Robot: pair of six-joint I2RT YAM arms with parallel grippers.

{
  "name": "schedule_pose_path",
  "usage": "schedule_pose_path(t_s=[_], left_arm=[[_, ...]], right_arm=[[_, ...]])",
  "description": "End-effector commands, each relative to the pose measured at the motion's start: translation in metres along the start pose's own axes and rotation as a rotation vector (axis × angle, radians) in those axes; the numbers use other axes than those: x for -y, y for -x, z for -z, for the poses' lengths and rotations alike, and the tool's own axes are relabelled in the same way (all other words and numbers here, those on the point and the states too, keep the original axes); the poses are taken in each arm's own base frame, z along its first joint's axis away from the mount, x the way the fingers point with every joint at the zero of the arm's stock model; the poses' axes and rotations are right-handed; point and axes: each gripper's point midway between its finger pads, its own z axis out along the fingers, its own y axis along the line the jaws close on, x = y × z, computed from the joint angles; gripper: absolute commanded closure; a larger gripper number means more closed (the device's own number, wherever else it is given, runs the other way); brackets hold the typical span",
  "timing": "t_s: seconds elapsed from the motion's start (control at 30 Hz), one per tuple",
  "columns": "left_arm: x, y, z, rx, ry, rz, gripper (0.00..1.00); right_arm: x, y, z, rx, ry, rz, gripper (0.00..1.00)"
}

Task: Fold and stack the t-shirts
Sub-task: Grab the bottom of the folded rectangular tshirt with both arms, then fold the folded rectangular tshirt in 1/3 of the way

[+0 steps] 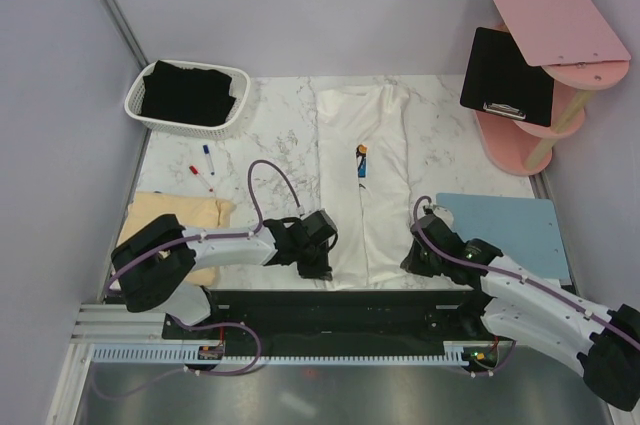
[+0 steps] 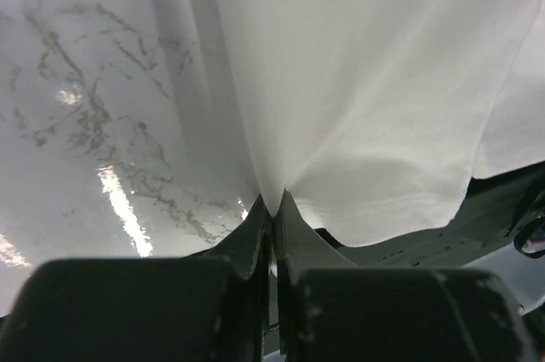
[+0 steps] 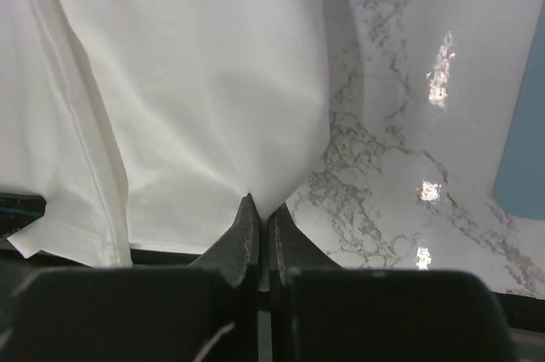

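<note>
A white t-shirt (image 1: 365, 180) lies as a long strip down the middle of the marble table, sleeves folded in, a small dark and orange mark on it. My left gripper (image 1: 318, 265) is shut on the near left corner of its hem, and in the left wrist view the cloth (image 2: 366, 81) puckers into the closed tips (image 2: 274, 203). At the near right corner my right gripper (image 1: 415, 257) is shut on the hem too, the white cloth (image 3: 187, 81) pinched between its tips (image 3: 260, 207). A pale yellow t-shirt (image 1: 180, 217) lies at the left. A black t-shirt (image 1: 188, 93) fills the basket.
The white basket (image 1: 135, 105) stands at the back left. Two markers (image 1: 203, 163) lie in front of it. A light-blue mat (image 1: 505, 230) lies at the right. A pink shelf unit (image 1: 560, 25) at the back right carries a black clipboard (image 1: 505, 75).
</note>
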Motion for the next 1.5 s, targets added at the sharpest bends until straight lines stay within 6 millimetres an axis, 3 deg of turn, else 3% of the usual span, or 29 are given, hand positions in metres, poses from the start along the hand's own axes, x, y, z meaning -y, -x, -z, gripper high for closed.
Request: schedule_pose_path(t_s=[0.0,0.03,0.1,0.33,0.47,0.53,0.57,0.67,0.83,0.9,0.97,1.0,1.03,1.07,1.13,1.17,1.23,1.37,1.4,1.43,1.47], left_arm=[[-0.024,0.009,0.021,0.039,0.154,-0.018,0.98],[-0.012,0.022,0.026,0.065,0.136,-0.012,0.98],[-0.006,0.034,0.032,0.079,0.128,-0.016,0.98],[0.024,0.108,0.058,0.175,0.046,0.001,0.98],[0.031,0.145,0.062,0.200,0.033,-0.043,0.98],[0.044,0.165,0.070,0.218,0.002,-0.054,0.98],[0.043,0.170,0.062,0.202,0.015,-0.068,0.98],[0.053,0.195,0.066,0.215,-0.011,-0.071,0.98],[0.051,0.235,0.058,0.228,0.002,-0.053,0.98],[0.054,0.251,0.060,0.246,-0.005,-0.056,0.98],[0.048,0.263,0.049,0.226,0.003,-0.066,0.98],[0.057,0.272,0.054,0.234,-0.015,-0.079,0.97],[0.051,0.275,0.040,0.206,0.007,-0.079,0.93],[0.051,0.281,0.038,0.204,0.013,-0.091,0.70],[0.048,0.293,0.042,0.218,0.064,-0.084,0.28],[0.045,0.296,0.039,0.222,0.083,-0.087,0.01],[0.044,0.303,0.047,0.255,0.105,-0.097,0.00],[0.047,0.297,0.077,0.300,0.086,-0.109,0.00],[0.035,0.290,0.074,0.295,0.118,-0.100,0.00],[0.035,0.287,0.075,0.301,0.107,-0.089,0.00],[0.034,0.283,0.075,0.302,0.099,-0.084,0.00]], right_arm=[[-0.019,0.029,0.016,0.105,0.061,0.038,1.00],[-0.022,0.034,0.019,0.122,0.065,0.045,1.00],[-0.029,0.051,0.025,0.167,0.056,0.072,1.00],[-0.052,0.109,0.034,0.317,-0.021,0.158,1.00],[-0.076,0.149,0.031,0.396,-0.056,0.199,1.00],[-0.078,0.164,0.029,0.414,-0.081,0.199,1.00],[-0.086,0.174,0.025,0.423,-0.083,0.212,1.00],[-0.090,0.198,0.019,0.444,-0.098,0.214,1.00],[-0.085,0.235,0.002,0.450,-0.117,0.194,0.99],[-0.082,0.248,-0.012,0.439,-0.122,0.192,0.99],[-0.082,0.257,-0.028,0.415,-0.137,0.194,0.97],[-0.079,0.261,-0.035,0.410,-0.149,0.193,0.96],[-0.078,0.265,-0.040,0.406,-0.157,0.198,0.94],[-0.081,0.271,-0.053,0.399,-0.164,0.209,0.85],[-0.079,0.280,-0.063,0.409,-0.187,0.234,0.57],[-0.084,0.289,-0.066,0.447,-0.177,0.234,0.32],[-0.085,0.298,-0.058,0.511,-0.169,0.231,0.05],[-0.086,0.307,0.001,0.677,-0.114,0.191,0.02],[-0.083,0.306,0.010,0.689,-0.113,0.181,0.02],[-0.081,0.304,0.023,0.706,-0.102,0.168,0.02],[-0.073,0.294,0.023,0.673,-0.128,0.166,0.02]])
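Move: Both hands already pinch the t-shirt's bottom corners low at the table's front edge. The flower print to fold towards lies about 24 cm ahead and 7 cm right of the left hand, and about 23 cm ahead and 9 cm left of the right hand, a centimetre or two lower. The tan cloth lies some 8 cm ahead and 31 cm left of the left hand; the blue mat is about 7 cm ahead and 20 cm right of the right hand. Keep both grippers shut on the t-shirt's bottom corners and sweep them forward together about 27 cm, rising some 10 cm early on, to carry the hem over the flower print. Tilt the fingertips forward on the way, the right hand's more, dip the right hand about 4 cm near the far end, then open both grippers wide to let go from above the cloth and raise the right one again. ##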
